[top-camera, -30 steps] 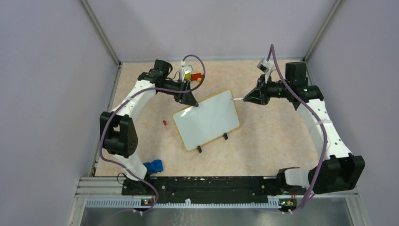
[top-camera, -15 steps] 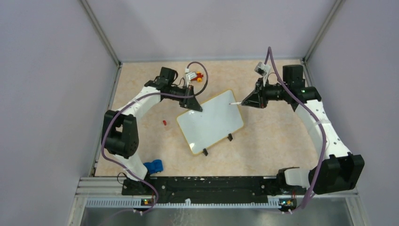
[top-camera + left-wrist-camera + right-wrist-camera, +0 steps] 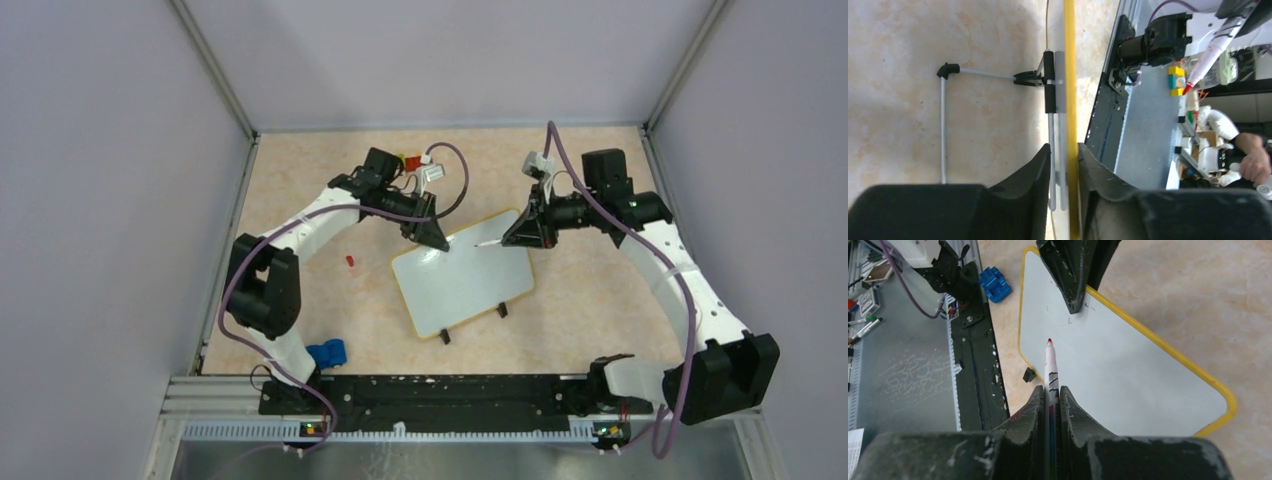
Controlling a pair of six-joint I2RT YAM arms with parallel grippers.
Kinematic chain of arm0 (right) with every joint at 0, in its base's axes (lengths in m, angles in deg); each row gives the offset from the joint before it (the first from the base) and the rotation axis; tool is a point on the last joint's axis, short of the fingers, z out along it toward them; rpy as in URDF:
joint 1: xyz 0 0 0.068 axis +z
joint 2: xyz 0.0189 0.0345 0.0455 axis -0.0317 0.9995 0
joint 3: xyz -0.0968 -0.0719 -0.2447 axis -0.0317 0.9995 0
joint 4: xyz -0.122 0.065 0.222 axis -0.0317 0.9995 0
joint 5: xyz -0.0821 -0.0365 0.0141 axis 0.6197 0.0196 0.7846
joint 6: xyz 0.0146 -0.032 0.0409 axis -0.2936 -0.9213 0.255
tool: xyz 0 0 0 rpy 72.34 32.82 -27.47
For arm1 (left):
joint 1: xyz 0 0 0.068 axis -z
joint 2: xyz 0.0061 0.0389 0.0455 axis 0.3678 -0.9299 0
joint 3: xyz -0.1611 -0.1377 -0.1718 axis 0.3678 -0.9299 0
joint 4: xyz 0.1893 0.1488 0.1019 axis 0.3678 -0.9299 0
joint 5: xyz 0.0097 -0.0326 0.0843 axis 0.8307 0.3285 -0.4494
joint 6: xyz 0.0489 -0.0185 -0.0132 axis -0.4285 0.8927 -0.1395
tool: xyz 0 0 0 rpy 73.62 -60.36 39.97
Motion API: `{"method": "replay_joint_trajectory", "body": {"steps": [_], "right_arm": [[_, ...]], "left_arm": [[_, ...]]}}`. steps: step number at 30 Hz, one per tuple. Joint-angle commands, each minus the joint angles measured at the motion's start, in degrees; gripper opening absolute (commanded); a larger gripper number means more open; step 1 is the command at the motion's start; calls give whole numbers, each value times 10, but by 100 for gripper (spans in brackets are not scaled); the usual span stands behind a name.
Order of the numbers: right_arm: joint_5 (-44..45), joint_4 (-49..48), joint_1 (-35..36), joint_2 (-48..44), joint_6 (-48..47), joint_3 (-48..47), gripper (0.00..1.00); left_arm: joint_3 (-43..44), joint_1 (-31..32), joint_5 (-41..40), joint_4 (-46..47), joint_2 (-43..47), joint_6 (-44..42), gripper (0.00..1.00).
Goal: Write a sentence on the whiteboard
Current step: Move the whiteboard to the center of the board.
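Note:
The whiteboard point(image 3: 465, 278), with a yellow rim and two black feet, sits mid-table and its face bears a few small dark marks; no sentence shows on it. My left gripper point(image 3: 432, 238) is shut on the board's far left rim; in the left wrist view the gripper point(image 3: 1064, 150) clamps the yellow rim point(image 3: 1070, 75). My right gripper point(image 3: 520, 232) is shut on a white red-tipped marker point(image 3: 488, 243), whose tip hovers over the board's far edge. In the right wrist view the marker point(image 3: 1050, 365) points at the whiteboard point(image 3: 1128, 365), just short of the left fingers point(image 3: 1075, 270).
A blue block point(image 3: 326, 353) lies near the left arm's base and also shows in the right wrist view point(image 3: 994, 284). A small red piece point(image 3: 349, 260) lies left of the board. Coloured blocks point(image 3: 412, 160) sit at the back. The black rail point(image 3: 440, 392) runs along the front.
My left gripper has dragged the whiteboard to the right and a little nearer. My right gripper has moved left with the marker, so its tip now stands over the board.

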Motion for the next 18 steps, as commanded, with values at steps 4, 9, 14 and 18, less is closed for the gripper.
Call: {"method": "replay_joint_trajectory", "body": {"steps": [4, 9, 14, 18], "right_arm": [[-10, 14, 50, -54, -45, 14, 0], [17, 18, 91, -51, -51, 9, 0], [64, -23, 151, -48, -18, 12, 0], [116, -49, 197, -35, 3, 7, 0]], "left_arm": [[46, -22, -14, -62, 39, -58, 48], [26, -52, -11, -89, 83, -79, 57], [8, -119, 31, -115, 108, -102, 58], [9, -155, 69, -141, 119, -129, 61]]}}
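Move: The whiteboard leans back on its stand. From the left hand, whose fingers are just parting around its top edge, its middle lies roughly 3 cm back, 4 cm right and 8 cm below. The red cap lies some 20 cm left of that hand and 5 cm farther out, the blue block 25 cm left and 15 cm back. From the right hand, already holding the marker, the board's middle is level ahead, about 8 cm left and 17 cm below. The left fingers come free of the board's top edge, opening much wider as the hand draws away about 8 cm left, then also some 5 cm up. Meanwhile the right hand keeps its hold on the marker and sweeps about 6 cm back and 4 or 5 cm left at nearly constant height, bringing the marker around in front of the board's face and turning some 10 to 15 degrees counter-clockwise. ##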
